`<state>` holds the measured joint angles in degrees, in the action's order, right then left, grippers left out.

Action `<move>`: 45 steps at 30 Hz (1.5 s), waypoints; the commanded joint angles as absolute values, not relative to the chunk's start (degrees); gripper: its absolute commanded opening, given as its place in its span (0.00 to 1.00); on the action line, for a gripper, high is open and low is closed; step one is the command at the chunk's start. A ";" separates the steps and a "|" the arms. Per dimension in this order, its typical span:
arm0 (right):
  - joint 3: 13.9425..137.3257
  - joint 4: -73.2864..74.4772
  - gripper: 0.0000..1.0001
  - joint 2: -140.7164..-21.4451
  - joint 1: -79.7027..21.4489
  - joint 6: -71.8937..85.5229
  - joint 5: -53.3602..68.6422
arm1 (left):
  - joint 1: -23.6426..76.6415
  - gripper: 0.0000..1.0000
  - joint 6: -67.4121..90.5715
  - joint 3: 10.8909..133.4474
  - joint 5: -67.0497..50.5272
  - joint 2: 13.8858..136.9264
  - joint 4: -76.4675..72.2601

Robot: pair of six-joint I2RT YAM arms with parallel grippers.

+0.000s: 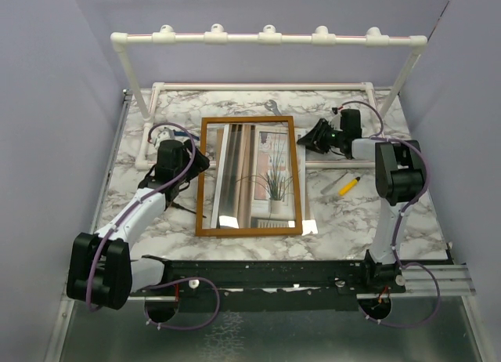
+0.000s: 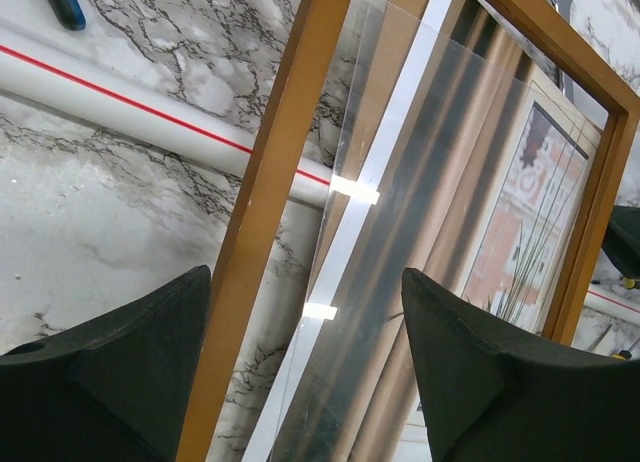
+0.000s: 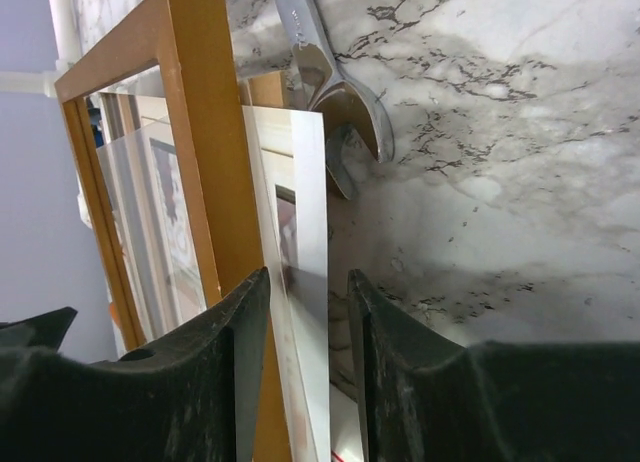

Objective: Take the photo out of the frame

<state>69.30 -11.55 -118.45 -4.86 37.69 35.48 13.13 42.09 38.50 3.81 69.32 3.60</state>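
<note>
The frame (image 1: 249, 232), with its narrow orange-brown wooden border, lies flat in the middle of the marble table. Inside it lies the photo (image 1: 270, 174) of curtains and a potted grass, shifted right so its white edge pokes out past the right rail. My left gripper (image 1: 202, 160) is open at the left rail. In the left wrist view its fingers (image 2: 305, 273) straddle the rail (image 2: 290, 112) and a loose clear sheet (image 2: 420, 182). My right gripper (image 1: 307, 139) is at the upper right rail. Its fingers (image 3: 307, 273) stand narrowly apart around the photo's white edge (image 3: 310, 172), with a gap on one side.
A white pipe rack (image 1: 266, 38) spans the back, and its base pipes run under the frame (image 2: 120, 102). A metal wrench (image 1: 272, 106) lies behind the frame. A yellow tool (image 1: 349, 184) lies to the right. Purple walls enclose the table.
</note>
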 commanded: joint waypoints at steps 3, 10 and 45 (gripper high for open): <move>69.15 -15.79 0.27 -118.31 -4.66 39.58 39.88 | 11.76 0.77 41.00 37.86 1.59 68.20 4.65; 68.12 -17.41 0.12 -117.01 -4.67 40.20 40.49 | 11.45 0.77 40.61 37.72 1.24 68.17 4.75; 66.96 -8.85 0.01 -105.48 -3.92 35.76 32.40 | 15.88 0.79 40.47 35.46 -2.44 67.16 1.28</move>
<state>66.39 -7.84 -107.22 -4.16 35.97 32.97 13.04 40.99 34.70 -2.00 69.14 2.22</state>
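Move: The photo's right edge, near its far corner, already lies between the right hand's half-open fingers, about 1 cm to the left and level with them. The middle of the wooden frame over it is some 15 cm left and 10 cm back, slightly lower; the wrench is about 6 cm ahead, 5 cm left and 4 cm below, the yellow screwdriver 12 cm back and 13 cm right. From the left hand that edge lies roughly 28 cm right, 6 cm ahead and 5 cm lower. The right hand stays by the photo's far right corner while its fingers shut fully on the edge, one finger above and one below, then keeps that pinch and lifts about 6 cm, easing some 2 cm to the right and 1 cm back as the fingers tip up a little. Meanwhile the left hand, still open by the frame's left bar, sinks and draws back by roughly 3 cm in all and ends slightly to the right. ##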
